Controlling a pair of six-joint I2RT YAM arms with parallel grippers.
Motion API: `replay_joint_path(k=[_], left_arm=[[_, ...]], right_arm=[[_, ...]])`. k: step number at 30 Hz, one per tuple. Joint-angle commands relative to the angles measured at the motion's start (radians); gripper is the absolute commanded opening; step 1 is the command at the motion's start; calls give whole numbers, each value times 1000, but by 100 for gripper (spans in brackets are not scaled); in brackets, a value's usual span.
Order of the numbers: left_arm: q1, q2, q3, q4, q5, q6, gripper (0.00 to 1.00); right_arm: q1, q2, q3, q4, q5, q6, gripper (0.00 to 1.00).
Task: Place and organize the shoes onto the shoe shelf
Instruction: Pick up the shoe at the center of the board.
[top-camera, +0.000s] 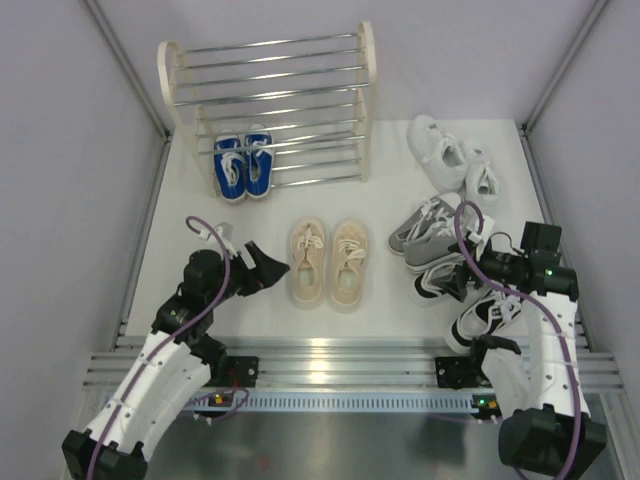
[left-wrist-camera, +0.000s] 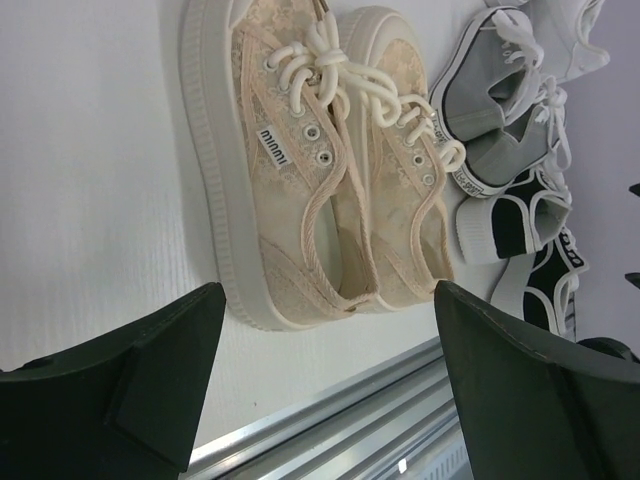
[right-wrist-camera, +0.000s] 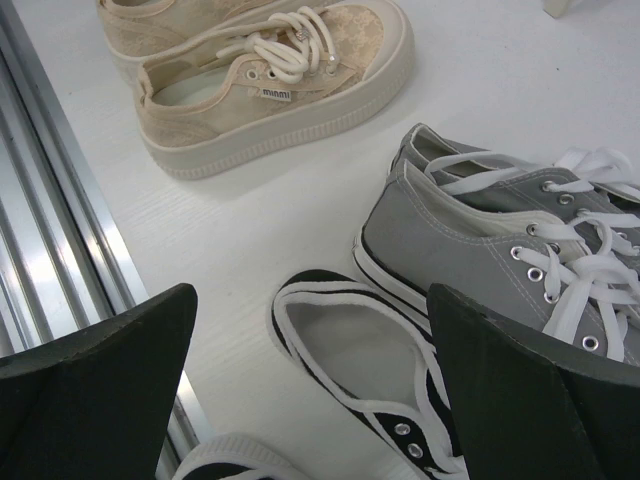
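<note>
The shoe shelf (top-camera: 367, 90), cream side panels joined by chrome rods, stands at the back of the table. A blue pair (top-camera: 243, 165) lies at its lowest level on the left, among the rods. The beige pair (top-camera: 328, 262) sits mid-table. My left gripper (top-camera: 268, 268) hovers open just left of it, with the beige heels (left-wrist-camera: 300, 170) beyond its fingers. My right gripper (top-camera: 452, 283) is open above a black-and-white shoe (right-wrist-camera: 370, 360), beside the grey pair (right-wrist-camera: 490, 230). The white pair (top-camera: 455, 155) lies at the back right.
An aluminium rail (top-camera: 330, 365) runs along the near table edge, close under both grippers. Grey walls and slanted frame bars close in the left and right sides. A second black-and-white shoe (top-camera: 490, 318) lies under the right arm.
</note>
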Motion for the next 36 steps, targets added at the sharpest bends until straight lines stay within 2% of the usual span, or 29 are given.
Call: replay_joint_path(k=[1, 3, 7, 10, 15, 21, 31, 36], left_arm=[[-60, 58, 21, 22, -102, -23, 91], [-136, 93, 33, 24, -161, -26, 91], [-345, 170, 59, 24, -368, -52, 91], [-423, 207, 73, 24, -457, -66, 90], [-462, 218, 68, 24, -532, -107, 82], [-509, 250, 67, 27, -633, -181, 80], [-592, 405, 108, 28, -721, -236, 75], [-611, 466, 107, 31, -756, -242, 64]], right_arm=[[-14, -14, 16, 24, -33, -24, 99], [-14, -12, 16, 24, -33, -24, 99], [-14, -15, 18, 27, -32, -23, 100], [-14, -12, 15, 27, -32, -24, 99], [-14, -14, 16, 27, -32, -24, 99], [-14, -11, 15, 25, -32, -24, 100], [-15, -12, 13, 25, -30, -26, 100], [-15, -14, 13, 25, -32, -27, 99]])
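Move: The left beige shoe, toe pointing away, lies roughly 8 cm ahead of the left gripper, 10 cm to its right and 11 cm below. The right beige shoe sits beside it, some 12 cm farther right. The blue pair on the shelf is about 25 cm ahead of the left gripper, 8 cm to its left and slightly lower. From the right gripper, the left beige shoe is about 37 cm left, 9 cm ahead and 13 cm down. Sink the left gripper some 6 to 7 cm while carrying it about 4 cm right, to the heel of the left beige shoe; make the sideways shift early, then go mainly down. Tip the fingers about 20 degrees steeper and narrow them partway, still open, one tip outside the heel and the other over the shoe's opening. ##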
